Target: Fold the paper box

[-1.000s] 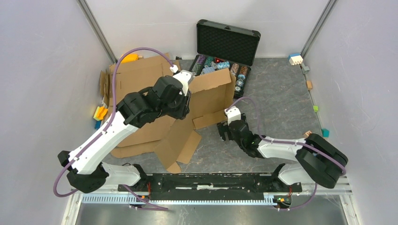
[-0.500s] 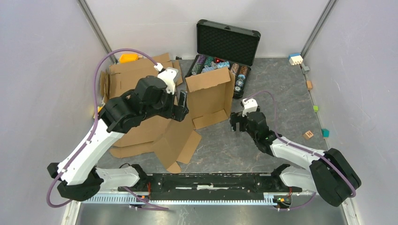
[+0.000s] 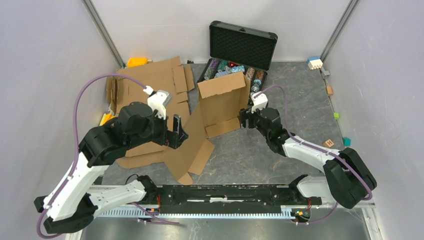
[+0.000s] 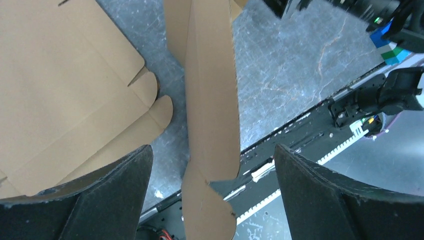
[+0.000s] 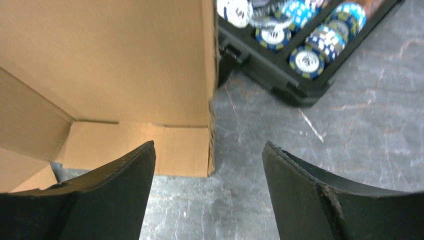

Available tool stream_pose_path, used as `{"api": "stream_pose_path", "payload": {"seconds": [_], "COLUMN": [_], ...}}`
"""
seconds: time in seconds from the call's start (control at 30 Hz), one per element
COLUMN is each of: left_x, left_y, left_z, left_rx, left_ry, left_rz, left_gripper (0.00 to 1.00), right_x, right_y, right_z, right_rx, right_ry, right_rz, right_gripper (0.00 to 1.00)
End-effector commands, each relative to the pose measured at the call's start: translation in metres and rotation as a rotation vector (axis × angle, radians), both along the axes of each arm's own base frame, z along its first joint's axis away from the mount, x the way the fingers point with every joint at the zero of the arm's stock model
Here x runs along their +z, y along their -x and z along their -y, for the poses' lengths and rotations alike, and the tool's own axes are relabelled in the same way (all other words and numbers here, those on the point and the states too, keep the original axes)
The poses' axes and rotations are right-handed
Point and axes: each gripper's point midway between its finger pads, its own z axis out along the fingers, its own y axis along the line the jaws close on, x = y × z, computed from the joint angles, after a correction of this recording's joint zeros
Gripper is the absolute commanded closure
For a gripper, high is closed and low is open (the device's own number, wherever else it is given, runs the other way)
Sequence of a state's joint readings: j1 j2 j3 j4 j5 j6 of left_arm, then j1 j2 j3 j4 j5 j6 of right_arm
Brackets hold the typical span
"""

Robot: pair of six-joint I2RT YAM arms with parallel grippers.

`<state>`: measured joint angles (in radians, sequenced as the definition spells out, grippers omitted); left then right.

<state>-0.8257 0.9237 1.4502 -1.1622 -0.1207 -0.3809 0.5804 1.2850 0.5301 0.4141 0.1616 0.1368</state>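
The paper box [image 3: 222, 102] stands half raised at mid-table, plain brown, with long flaps [image 3: 192, 150] sprawling toward the near left. My left gripper [image 3: 179, 132] hangs open beside those flaps. In the left wrist view a narrow flap [image 4: 210, 100] runs between its fingers [image 4: 105, 200], with gaps on both sides of it. My right gripper [image 3: 243, 120] is open at the box's right wall. The right wrist view shows that wall [image 5: 125, 60] and its lower corner edge between the spread fingers [image 5: 320, 200], touching neither.
An open black case [image 3: 242, 46] with chips stands right behind the box, and its tray [image 5: 300, 55] is close to the right gripper. More flat cardboard [image 3: 150, 82] lies at the back left. Small coloured blocks [image 3: 315, 62] dot the table edges. The arm rail [image 3: 225, 192] runs along the near edge.
The left gripper opened, let go of the box's left wall and drew back toward the near left. The right gripper moved away from me, up to the box's right edge.
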Motion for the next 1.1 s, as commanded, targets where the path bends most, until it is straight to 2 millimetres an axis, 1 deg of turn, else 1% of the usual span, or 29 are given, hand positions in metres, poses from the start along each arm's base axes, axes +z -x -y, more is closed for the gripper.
{"api": "stream_pose_path", "payload": {"seconds": [0.0, 0.1, 0.2, 0.27, 0.33, 0.4, 0.43, 0.5, 0.53, 0.6, 0.67, 0.73, 0.83, 0.9, 1.07], "left_x": [-0.016, -0.021, -0.035, -0.045, -0.050, -0.050, -0.049, -0.046, -0.046, -0.045, -0.045, -0.046, -0.049, -0.051, -0.052], "left_y": [0.017, 0.024, 0.029, 0.031, 0.030, 0.028, 0.027, 0.025, 0.024, 0.024, 0.024, 0.026, 0.022, 0.018, 0.007], "left_z": [-0.003, -0.009, -0.010, -0.008, -0.006, -0.005, -0.005, -0.003, -0.003, 0.001, 0.007, 0.019, 0.028, 0.033, 0.047], "left_rx": [0.002, 0.003, -0.005, -0.011, -0.010, -0.006, -0.005, -0.006, -0.009, -0.020, -0.041, -0.080, -0.092, -0.098, -0.119], "left_ry": [0.026, 0.035, 0.025, 0.012, 0.004, 0.011, 0.017, 0.027, 0.027, 0.037, 0.059, 0.098, 0.121, 0.126, 0.133], "left_rz": [-0.080, -0.087, -0.119, -0.151, -0.161, -0.150, -0.143, -0.127, -0.125, -0.122, -0.125, -0.141, -0.135, -0.127, -0.108], "left_gripper": [0.03, 0.02, 0.02, 0.05, 0.07, 0.08, 0.08, 0.07, 0.07, 0.07, 0.07, 0.06, 0.05, 0.04, 0.02], "right_x": [0.045, 0.049, 0.048, 0.048, 0.049, 0.051, 0.051, 0.053, 0.054, 0.056, 0.055, 0.053, 0.047, 0.040, 0.023], "right_y": [-0.020, -0.025, -0.030, -0.032, -0.033, -0.033, -0.032, -0.030, -0.029, -0.026, -0.024, -0.021, -0.015, -0.009, 0.013], "right_z": [-0.016, -0.019, -0.021, -0.022, -0.022, -0.019, -0.018, -0.015, -0.012, -0.006, 0.001, 0.009, 0.027, 0.040, 0.072], "right_rx": [0.035, 0.037, 0.031, 0.028, 0.019, 0.001, -0.008, -0.023, -0.032, -0.053, -0.081, -0.113, -0.188, -0.237, -0.340], "right_ry": [-0.053, -0.046, -0.038, -0.039, -0.047, -0.053, -0.052, -0.051, -0.051, -0.049, -0.037, -0.018, 0.008, 0.026, 0.049], "right_rz": [0.120, 0.122, 0.114, 0.107, 0.108, 0.112, 0.113, 0.118, 0.121, 0.124, 0.114, 0.099, 0.075, 0.056, 0.033], "right_gripper": [0.19, 0.27, 0.39, 0.48, 0.56, 0.63, 0.71, 0.81, 0.88, 0.98, 1.00, 1.00, 1.00, 0.96, 0.95]}}
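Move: The upright box wall's right edge stands between the right hand's open fingers, about 3 cm ahead, 2 cm left and 2 cm higher; the bottom flap is some 4 cm back, 8 cm left and 12 cm down, the chip case about 17 cm ahead, 3 cm left and 10 cm down. The box's left panel lies roughly 5 cm ahead, 2 cm right and 18 cm below the left hand. Right hand rises 3 cm, pinches the wall edge, pulls it some 6 cm right; open left hand sinks. ##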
